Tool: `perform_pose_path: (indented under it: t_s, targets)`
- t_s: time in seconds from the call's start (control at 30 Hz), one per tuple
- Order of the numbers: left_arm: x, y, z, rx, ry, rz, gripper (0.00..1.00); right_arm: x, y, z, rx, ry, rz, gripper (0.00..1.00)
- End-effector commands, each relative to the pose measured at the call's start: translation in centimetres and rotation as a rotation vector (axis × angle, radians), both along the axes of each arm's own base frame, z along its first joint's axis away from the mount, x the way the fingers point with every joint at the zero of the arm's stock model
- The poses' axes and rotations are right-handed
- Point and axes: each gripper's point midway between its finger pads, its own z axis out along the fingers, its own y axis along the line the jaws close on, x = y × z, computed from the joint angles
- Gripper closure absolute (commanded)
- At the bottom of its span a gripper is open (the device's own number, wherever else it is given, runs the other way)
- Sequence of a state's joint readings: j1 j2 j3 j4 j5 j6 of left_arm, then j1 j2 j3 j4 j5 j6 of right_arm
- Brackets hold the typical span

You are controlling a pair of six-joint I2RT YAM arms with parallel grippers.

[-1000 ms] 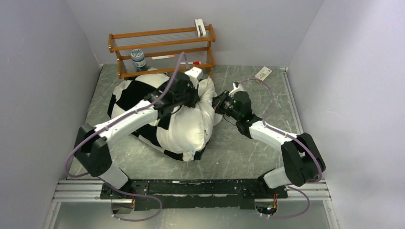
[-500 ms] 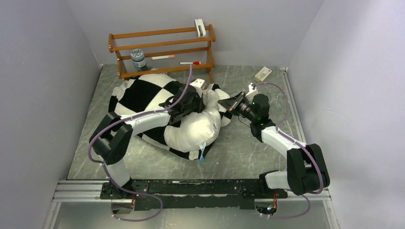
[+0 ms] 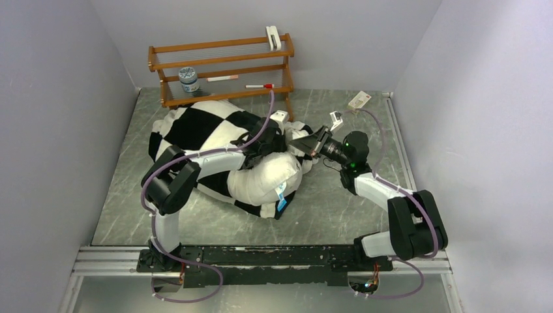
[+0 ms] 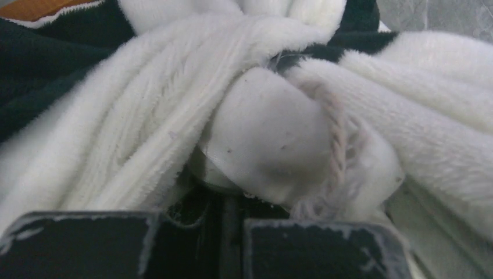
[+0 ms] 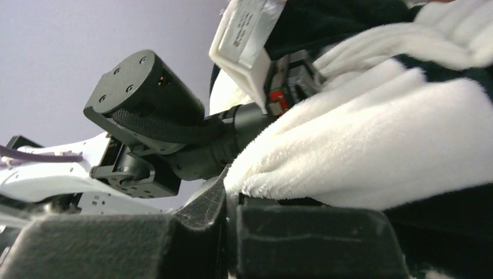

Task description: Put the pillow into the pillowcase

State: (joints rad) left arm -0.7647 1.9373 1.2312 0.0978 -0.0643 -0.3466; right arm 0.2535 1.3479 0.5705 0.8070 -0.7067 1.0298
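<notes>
The checkered pillowcase lies at the back left of the table, its mouth toward the right. The white pillow sticks out of it toward the front, blue tag showing. My left gripper is buried in the mouth. In the left wrist view it is shut on a smooth seamed corner of the pillow, with plush folds of the pillowcase around it. My right gripper is just to the right. It is shut on the pillowcase's plush edge.
A wooden rack stands against the back wall, with a jar and markers on it and a white clip on top. A small white box lies at the back right. Grey walls close in both sides.
My left arm has pushed the pillow right and back into the pillowcase. The right gripper has drawn the pillowcase edge up. More checkered cloth covers the pillow.
</notes>
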Motion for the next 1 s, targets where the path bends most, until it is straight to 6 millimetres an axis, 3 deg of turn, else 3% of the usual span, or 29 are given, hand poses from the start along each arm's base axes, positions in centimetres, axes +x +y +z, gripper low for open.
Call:
perform_pose_path:
  t_s: [0.0,0.17,0.23,0.27,0.33,0.4,0.53,0.6,0.7,0.97]
  targets:
    - [-8.4,9.4,-16.2,0.431,0.401,0.038,0.94,-6.0,3.6,13.8,0.135,-0.564,0.302,1.0]
    - [-8.2,7.6,-16.0,0.365,0.42,0.023,0.92,-5.5,4.7,10.6,0.078,-0.508,0.295,1.0]
    - [-8.1,6.9,-14.6,0.331,0.417,0.013,0.91,-3.0,4.4,8.6,-0.026,-0.452,0.177,1.0]
    - [-8.0,6.5,-13.3,0.3,0.411,0.008,0.9,-1.3,3.9,6.4,-0.11,-0.374,0.097,1.0]
    - [-7.6,5.7,-9.7,0.203,0.386,0.013,0.87,0.5,2.5,2.5,-0.226,-0.244,-0.021,1.0]
    - [-7.1,4.9,-4.3,0.07,0.354,0.007,0.81,0.8,1.8,-1.1,-0.258,-0.109,-0.063,1.0]
    - [-6.2,4.0,5.8,-0.143,0.274,-0.027,0.66,0.6,2.4,-5.4,-0.206,0.045,-0.055,1.0]
    - [-6.4,3.2,10.4,-0.224,0.221,-0.07,0.6,0.9,2.7,-6.3,-0.193,0.077,-0.066,1.0]
    - [-7.3,3.4,14.3,-0.293,0.186,-0.085,0.5,1.6,2.6,-6.7,-0.216,0.084,-0.106,1.0]
    - [-9.2,6.2,18.2,-0.251,0.081,-0.087,0.36,2.7,2.3,-6.5,-0.225,0.09,-0.154,1.0]
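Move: Down inside the mouth of the pillowcase, the left fingers already pinch the pillow corner. The pocket's far right corner lies about 3 cm ahead and 6 cm to the right, a little below them, and the pillow's exposed bulk about 11 cm back and 3 cm left, roughly level. The right fingers hold the pillowcase hem; from them the pillow corner is some 14 cm below and 3 cm left, the bulk about 9 cm back, 8 cm left and 13 cm down. Pressing the last centimetre down and right into the pocket, the left hand then opens its fingers as it backs out of the case mouth, rising some 17 cm while drawing back and left over the pillow, its wrist rolling about 20 degrees. The right hand keeps the hem pinched, pulls it left about 3 cm, then lowers it about 7 cm with a slight forward reach and a modest roll. ##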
